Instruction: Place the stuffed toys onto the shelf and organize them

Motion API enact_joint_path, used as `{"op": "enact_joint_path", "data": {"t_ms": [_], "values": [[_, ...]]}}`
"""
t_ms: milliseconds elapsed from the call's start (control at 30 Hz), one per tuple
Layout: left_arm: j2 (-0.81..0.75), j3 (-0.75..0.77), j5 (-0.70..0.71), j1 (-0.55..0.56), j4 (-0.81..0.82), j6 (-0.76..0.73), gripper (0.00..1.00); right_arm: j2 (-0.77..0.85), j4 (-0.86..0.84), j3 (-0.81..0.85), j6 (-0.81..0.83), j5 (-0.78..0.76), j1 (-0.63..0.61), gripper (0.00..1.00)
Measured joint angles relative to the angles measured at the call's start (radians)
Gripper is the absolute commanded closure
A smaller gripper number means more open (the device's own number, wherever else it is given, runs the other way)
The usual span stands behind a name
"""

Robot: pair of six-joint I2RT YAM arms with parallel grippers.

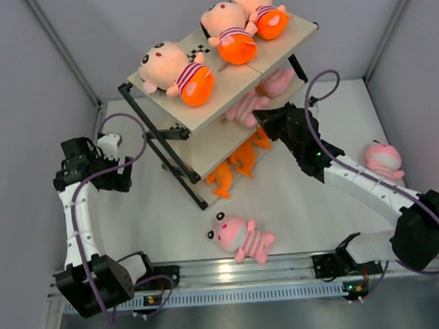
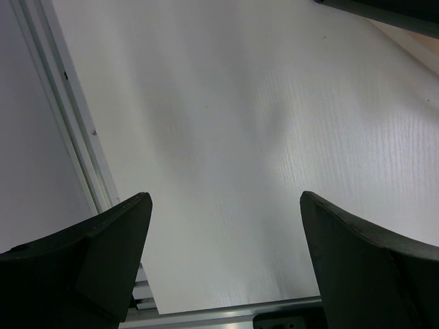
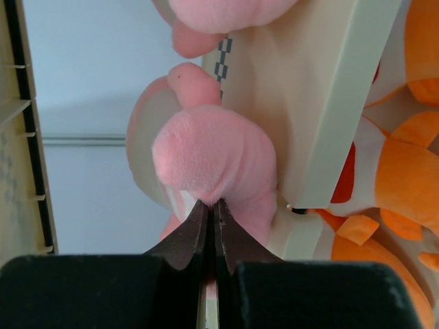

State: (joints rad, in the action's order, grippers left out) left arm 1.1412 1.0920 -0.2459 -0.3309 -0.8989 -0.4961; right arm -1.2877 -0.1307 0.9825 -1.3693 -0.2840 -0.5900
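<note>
The shelf [image 1: 232,82] stands at the back centre, with three peach-faced dolls [image 1: 177,71] lying on its top board. Pink striped animals [image 1: 247,107] lie on the middle board and orange creatures [image 1: 235,166] on the bottom one. My right gripper [image 1: 268,120] reaches to the middle board's edge. In the right wrist view it [image 3: 211,203] is shut on a fold of a pink animal [image 3: 212,156] that rests against the board [image 3: 329,89], beside orange creatures [image 3: 405,175]. My left gripper [image 1: 83,154] hangs open over the bare table [image 2: 226,123], nothing between its fingers [image 2: 116,240].
One pink striped animal [image 1: 241,237] lies on the table near the front centre. Another [image 1: 383,158] sits at the right, beside my right forearm. Grey walls close in the table on both sides, and a metal rail [image 1: 249,268] runs along the front edge.
</note>
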Motion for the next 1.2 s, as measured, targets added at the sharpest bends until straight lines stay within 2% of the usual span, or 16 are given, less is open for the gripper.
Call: {"op": "enact_joint_path", "data": {"t_ms": [467, 500, 600, 700, 833, 967, 1033, 1133, 1200], "values": [[0.0, 0.0, 0.0, 0.0, 0.0, 0.0, 0.05, -0.032, 0.007, 0.029, -0.027, -0.026, 0.037, 0.98], [0.0, 0.0, 0.0, 0.0, 0.0, -0.001, 0.05, -0.032, 0.007, 0.029, -0.025, -0.026, 0.041, 0.85], [0.0, 0.0, 0.0, 0.0, 0.0, 0.0, 0.05, -0.032, 0.012, 0.031, -0.014, -0.029, 0.048, 0.57], [0.0, 0.0, 0.0, 0.0, 0.0, -0.001, 0.05, -0.027, 0.021, 0.033, 0.006, -0.029, 0.057, 0.47], [0.0, 0.0, 0.0, 0.0, 0.0, -0.001, 0.05, 0.007, 0.058, 0.034, 0.056, -0.023, 0.073, 0.39], [0.0, 0.0, 0.0, 0.0, 0.0, -0.001, 0.05, 0.071, 0.154, 0.06, 0.166, 0.002, 0.084, 0.29], [0.0, 0.0, 0.0, 0.0, 0.0, -0.001, 0.05, 0.101, 0.228, 0.098, 0.266, 0.023, 0.096, 0.2], [0.0, 0.0, 0.0, 0.0, 0.0, -0.002, 0.05, 0.122, 0.394, 0.183, 0.439, 0.089, 0.187, 0.17], [0.0, 0.0, 0.001, 0.0, 0.0, -0.004, 0.05, 0.144, 0.447, 0.161, 0.518, 0.156, 0.314, 0.18]]}}
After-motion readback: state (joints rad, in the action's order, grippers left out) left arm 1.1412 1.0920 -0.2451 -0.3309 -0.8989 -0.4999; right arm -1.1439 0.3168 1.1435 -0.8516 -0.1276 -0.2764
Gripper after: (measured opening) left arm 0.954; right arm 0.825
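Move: On the middle shelf, the right hand still has the held pink toy by its lower end; that toy's middle lies about 6 cm ahead and 4 cm left, level with the hand. The other pink toy on that board is some 10 cm ahead and 4 cm right, while the nearest orange toy sits almost straight below, roughly 15 cm down. From the left hand, the held toy is around 15 cm ahead, 38 cm right and 10 cm higher. Easing the held pink toy about 2 cm farther forward and slightly right along the middle shelf, the right hand then opens its fingers wide and lets go of the toy. It draws back some 3 cm while rising, then swings off quickly to the right, ending roughly 12 cm right of where it began and rolling about 30 degrees, its left side dropping. ##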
